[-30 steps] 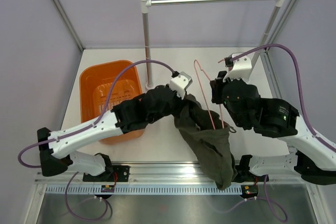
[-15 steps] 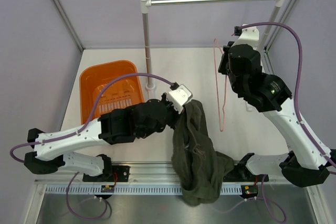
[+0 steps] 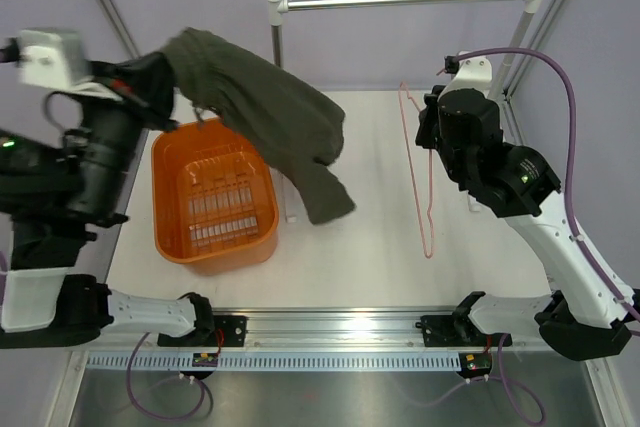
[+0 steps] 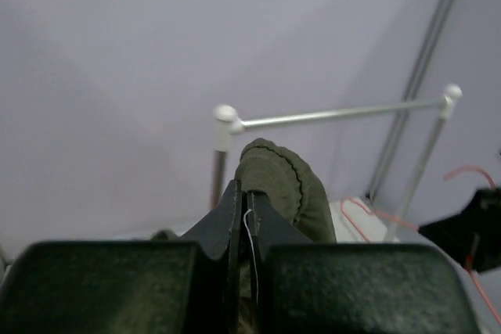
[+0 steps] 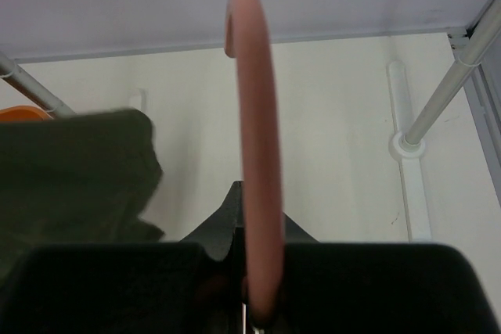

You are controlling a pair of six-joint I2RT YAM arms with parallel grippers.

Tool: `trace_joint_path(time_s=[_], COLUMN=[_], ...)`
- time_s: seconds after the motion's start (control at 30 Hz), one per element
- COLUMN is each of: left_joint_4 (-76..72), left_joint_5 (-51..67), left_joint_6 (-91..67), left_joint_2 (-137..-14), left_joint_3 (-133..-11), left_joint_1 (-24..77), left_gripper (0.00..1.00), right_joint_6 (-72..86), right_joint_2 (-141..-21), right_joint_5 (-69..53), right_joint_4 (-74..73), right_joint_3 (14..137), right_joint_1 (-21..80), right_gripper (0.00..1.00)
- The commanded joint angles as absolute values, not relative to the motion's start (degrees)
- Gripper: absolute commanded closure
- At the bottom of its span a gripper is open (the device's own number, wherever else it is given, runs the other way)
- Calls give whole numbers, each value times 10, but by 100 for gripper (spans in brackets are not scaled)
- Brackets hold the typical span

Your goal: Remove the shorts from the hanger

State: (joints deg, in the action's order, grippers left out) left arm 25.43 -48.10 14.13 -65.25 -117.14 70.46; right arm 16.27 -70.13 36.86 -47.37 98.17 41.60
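The dark olive shorts hang in the air from the upper left, above the orange basket. Their loose end trails toward the table's middle. My left gripper is raised high at the left, shut on the shorts' top edge. In the left wrist view a fold of the shorts bulges past that gripper. The bare pink hanger hangs apart from the shorts on the right. My right gripper is shut on the hanger near its hook, with its jaws pinching the wire.
The silver rail spans the back on two posts, and the left post stands just to the right of the basket. Purple walls close in on both sides. The right post's base is close to my right gripper.
My left arm has swung up and to the left, carrying the shorts from the front edge to above the basket. The hanger is free of the shorts, and the right arm has moved it toward the back.
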Motion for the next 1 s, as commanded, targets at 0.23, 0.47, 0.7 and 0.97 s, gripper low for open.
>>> trace_joint_path(time_s=[0.23,0.47,0.7,0.97], left_joint_4=[-10,65,277,350], left_joint_5=[-596,-629,-504,-222], left_joint_6=[315,216,-81,-220], left_joint_2=[-519,-491,-479,-481], left_joint_3=[-992,-838,-764,-732], left_joint_1=[703,702,537,232], left_gripper=[100,100,100,100], right_joint_6=[171,185,192,187], right_joint_2=[-684,-675,-663,-641], right_joint_5=[354,340,326,317], right_joint_4=[-476,-470,-470,-472], right_joint_3=[963,931,903,897], right_joint_1=[412,411,411,411], right_gripper=[100,100,100,100])
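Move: The left hand, high up with the gathered shorts already in its shut fingers, has the orange bin about 16 cm ahead of it, 12 cm to its left and some 57 cm below. The rack's left post stands some 24 cm ahead and 7 cm to that hand's right, its middle about 35 cm lower. For the right hand, which holds the empty pink hanger, the bin lies roughly 50 cm left, 6 cm ahead and 35 cm down. The left hand keeps its pinch on the shorts and first swings level about 11 cm to its left, then sinks steeply towards the orange bin, some 23 cm lower than it began, drifting back right before easing left and forward over the bin's near part, its fingers tipping down and turning counter-clockwise by about 25 degrees each. Meanwhile the right hand stays out over the table beside the rack with the hanger still gripped, only letting it down by 4 or 5 cm. ##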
